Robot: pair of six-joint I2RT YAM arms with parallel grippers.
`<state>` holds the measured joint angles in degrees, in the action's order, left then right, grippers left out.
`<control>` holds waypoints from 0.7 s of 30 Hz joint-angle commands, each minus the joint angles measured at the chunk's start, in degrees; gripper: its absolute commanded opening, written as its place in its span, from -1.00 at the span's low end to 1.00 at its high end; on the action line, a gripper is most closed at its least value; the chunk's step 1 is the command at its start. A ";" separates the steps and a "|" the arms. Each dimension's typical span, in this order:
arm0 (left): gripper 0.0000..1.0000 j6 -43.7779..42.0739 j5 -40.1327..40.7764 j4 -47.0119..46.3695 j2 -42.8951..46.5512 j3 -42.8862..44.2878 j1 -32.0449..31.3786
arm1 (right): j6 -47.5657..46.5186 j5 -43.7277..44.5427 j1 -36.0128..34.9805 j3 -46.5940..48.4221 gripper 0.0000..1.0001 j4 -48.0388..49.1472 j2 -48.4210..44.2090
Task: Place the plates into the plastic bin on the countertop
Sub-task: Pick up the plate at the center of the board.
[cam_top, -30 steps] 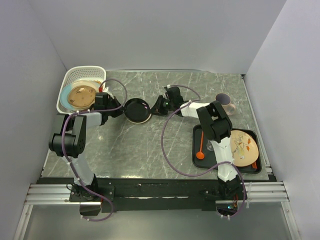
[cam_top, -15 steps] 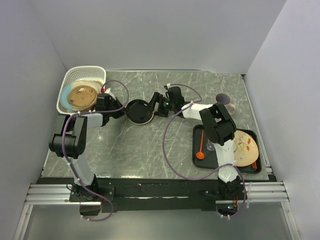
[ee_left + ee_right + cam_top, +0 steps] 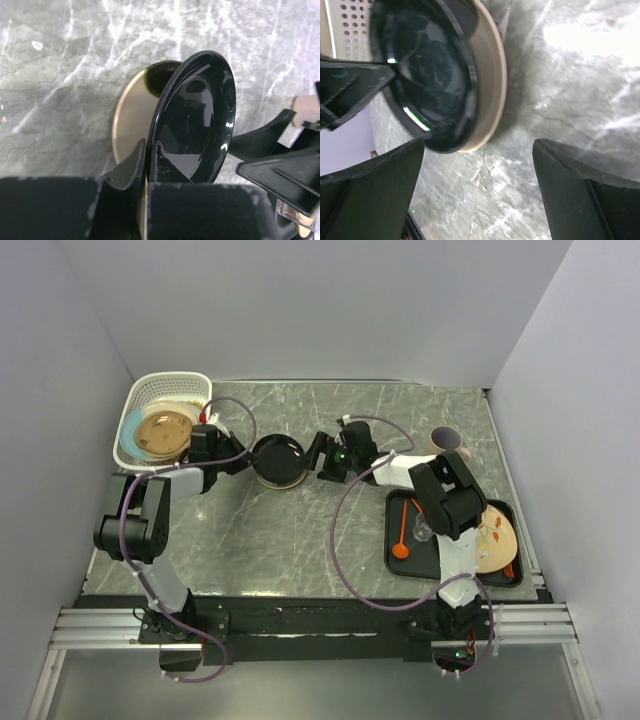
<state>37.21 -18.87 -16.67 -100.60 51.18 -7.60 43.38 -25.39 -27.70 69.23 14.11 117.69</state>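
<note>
A black plate with a cream underside is pinched at its rim by my left gripper, which is shut on it. In the left wrist view the plate stands tilted between the fingers of my left gripper. My right gripper is open just right of the plate and does not touch it. Its own view shows the plate ahead of the wide-apart jaws of my right gripper. The white plastic bin at the far left holds a tan plate on a blue-and-cream one. A pink-and-cream plate lies on the black tray.
The black tray at the right also carries an orange spoon. A mug stands behind it on the grey-green countertop. Walls close in on the left, back and right.
My right gripper has let go of the dark plate, opened wide and drawn back a little to the right. The left gripper keeps its hold and the plate has hardly moved.
</note>
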 commanded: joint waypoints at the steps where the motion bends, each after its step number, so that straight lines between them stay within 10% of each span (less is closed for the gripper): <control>1: -0.99 0.93 -1.34 -2.50 5.76 -0.11 -0.14 | -1.89 3.59 0.28 -1.82 0.93 -3.74 -4.30; 21: -0.99 -0.56 5.96 16.30 28.69 1.56 9.50 | -6.11 3.33 -3.76 2.31 0.94 -10.68 -12.66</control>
<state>37.06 -14.00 -3.81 -78.48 50.98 -3.03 39.05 -22.44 -30.15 69.17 4.23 107.31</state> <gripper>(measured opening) 0.040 0.968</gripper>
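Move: The left hand already holds the black plate by its left rim. The plastic bin it is bound for has its middle about 20 cm to the left and 7 cm ahead, roughly level in height. The cream plate lies under the black one, some 8 cm right and 3 cm back, 3 cm below. From the open, empty right hand that cream plate is about 9 cm left, 2 cm back and 2 cm below; the bin is some 37 cm left and 8 cm ahead. Upward first and nearly straight, the left hand carries the pinched black plate off the cream one by about 11 cm, then speeds up to the left on the bin's side by 5 cm while drawing back a little, fingertips tilting up some 10 degrees and swinging counter-clockwise. The right hand, still wide open and empty, backs off slightly, then rises about 5 cm. ##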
